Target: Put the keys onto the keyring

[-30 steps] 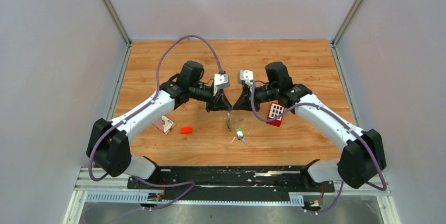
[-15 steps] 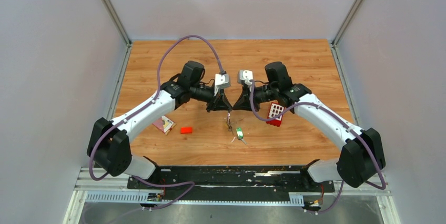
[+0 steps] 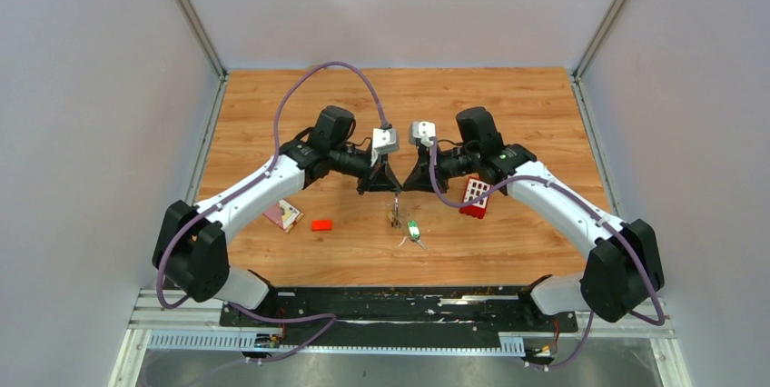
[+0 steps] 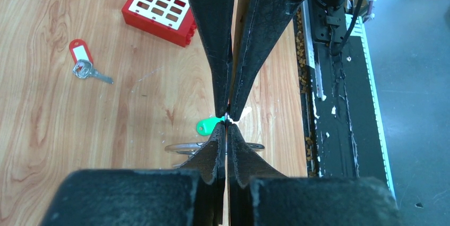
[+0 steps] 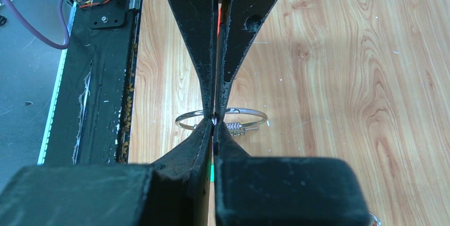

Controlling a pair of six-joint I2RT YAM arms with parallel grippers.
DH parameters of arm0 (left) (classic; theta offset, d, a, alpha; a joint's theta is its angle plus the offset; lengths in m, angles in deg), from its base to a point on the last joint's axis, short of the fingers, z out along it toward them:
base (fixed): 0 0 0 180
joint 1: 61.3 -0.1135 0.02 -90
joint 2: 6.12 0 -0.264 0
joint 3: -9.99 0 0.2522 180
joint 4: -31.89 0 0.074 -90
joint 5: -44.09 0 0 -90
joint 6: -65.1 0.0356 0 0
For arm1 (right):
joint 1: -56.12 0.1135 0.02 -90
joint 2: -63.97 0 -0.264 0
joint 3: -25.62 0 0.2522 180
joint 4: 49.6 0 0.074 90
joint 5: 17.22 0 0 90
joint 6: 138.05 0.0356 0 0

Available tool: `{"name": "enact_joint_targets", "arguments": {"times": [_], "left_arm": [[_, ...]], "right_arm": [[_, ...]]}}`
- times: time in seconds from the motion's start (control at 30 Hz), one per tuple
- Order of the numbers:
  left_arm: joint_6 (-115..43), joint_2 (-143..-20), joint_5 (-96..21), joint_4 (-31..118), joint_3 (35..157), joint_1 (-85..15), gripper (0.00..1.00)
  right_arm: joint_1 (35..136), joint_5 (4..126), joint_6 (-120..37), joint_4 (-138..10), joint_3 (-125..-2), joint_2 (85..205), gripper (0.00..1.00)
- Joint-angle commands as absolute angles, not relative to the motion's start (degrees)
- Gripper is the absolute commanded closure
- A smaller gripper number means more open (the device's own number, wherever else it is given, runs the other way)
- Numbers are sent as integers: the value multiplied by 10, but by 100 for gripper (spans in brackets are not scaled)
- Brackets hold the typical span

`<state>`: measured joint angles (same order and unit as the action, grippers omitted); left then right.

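The keyring is a thin silver wire ring that hangs well above the wood below the two grippers, which meet tip to tip. My left gripper is shut, pinching the wire at the ring's top. My right gripper is shut on the same spot from the other side. The keyring shows a threaded closure beside the tips. A green-headed key lies on the table under the ring, also seen as the green key. A red-tagged silver key lies apart on the wood.
A red block with white squares lies under the right forearm. A small red block and a pink and yellow piece sit by the left arm. The black base rail runs along the near edge.
The left gripper's fingers have closed together onto the ring. Both arms and the hanging ring have hardly moved.
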<state>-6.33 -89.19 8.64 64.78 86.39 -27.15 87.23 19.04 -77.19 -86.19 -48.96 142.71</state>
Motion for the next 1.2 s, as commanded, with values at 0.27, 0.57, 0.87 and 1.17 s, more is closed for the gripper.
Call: {"name": "enact_joint_targets", "arguments": {"times": [0.27, 0.57, 0.87, 1.17], "left_arm": [[-97, -870, 72, 593, 868, -265, 100], [-188, -830, 75, 463, 810, -297, 100], [-294, -826, 136, 316, 763, -321, 100], [-430, -842, 211, 151, 733, -323, 100]], "right_arm": [[878, 195, -764, -845, -513, 1423, 89], [855, 178, -763, -847, -511, 1402, 60], [819, 154, -785, -852, -503, 1367, 61], [817, 139, -834, -901, -512, 1354, 63]]}}
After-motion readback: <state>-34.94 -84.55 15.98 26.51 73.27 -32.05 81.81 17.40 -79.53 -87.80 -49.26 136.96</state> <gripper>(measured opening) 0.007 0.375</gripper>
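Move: The keyring hangs between the two closed grippers, its middle roughly 4 cm straight under the left fingertips, and about 4 cm below and 1 cm left of the right ones. From the left hand, the green-tagged key lies level fore and aft, 4 cm right; the red-tagged key 15 cm ahead, 10 cm right; the red box 8 cm ahead, 17 cm right, all about 19 cm down on the table. The keyring stays pinched by its top in the left fingers, which carry it mainly up, about 4 cm, swinging forward and then partly back, while they tilt some 15 degrees nearer level. First the right fingers open to about two fifths and let go, then that hand draws off right and up by roughly 3 cm each, with a little forward. ##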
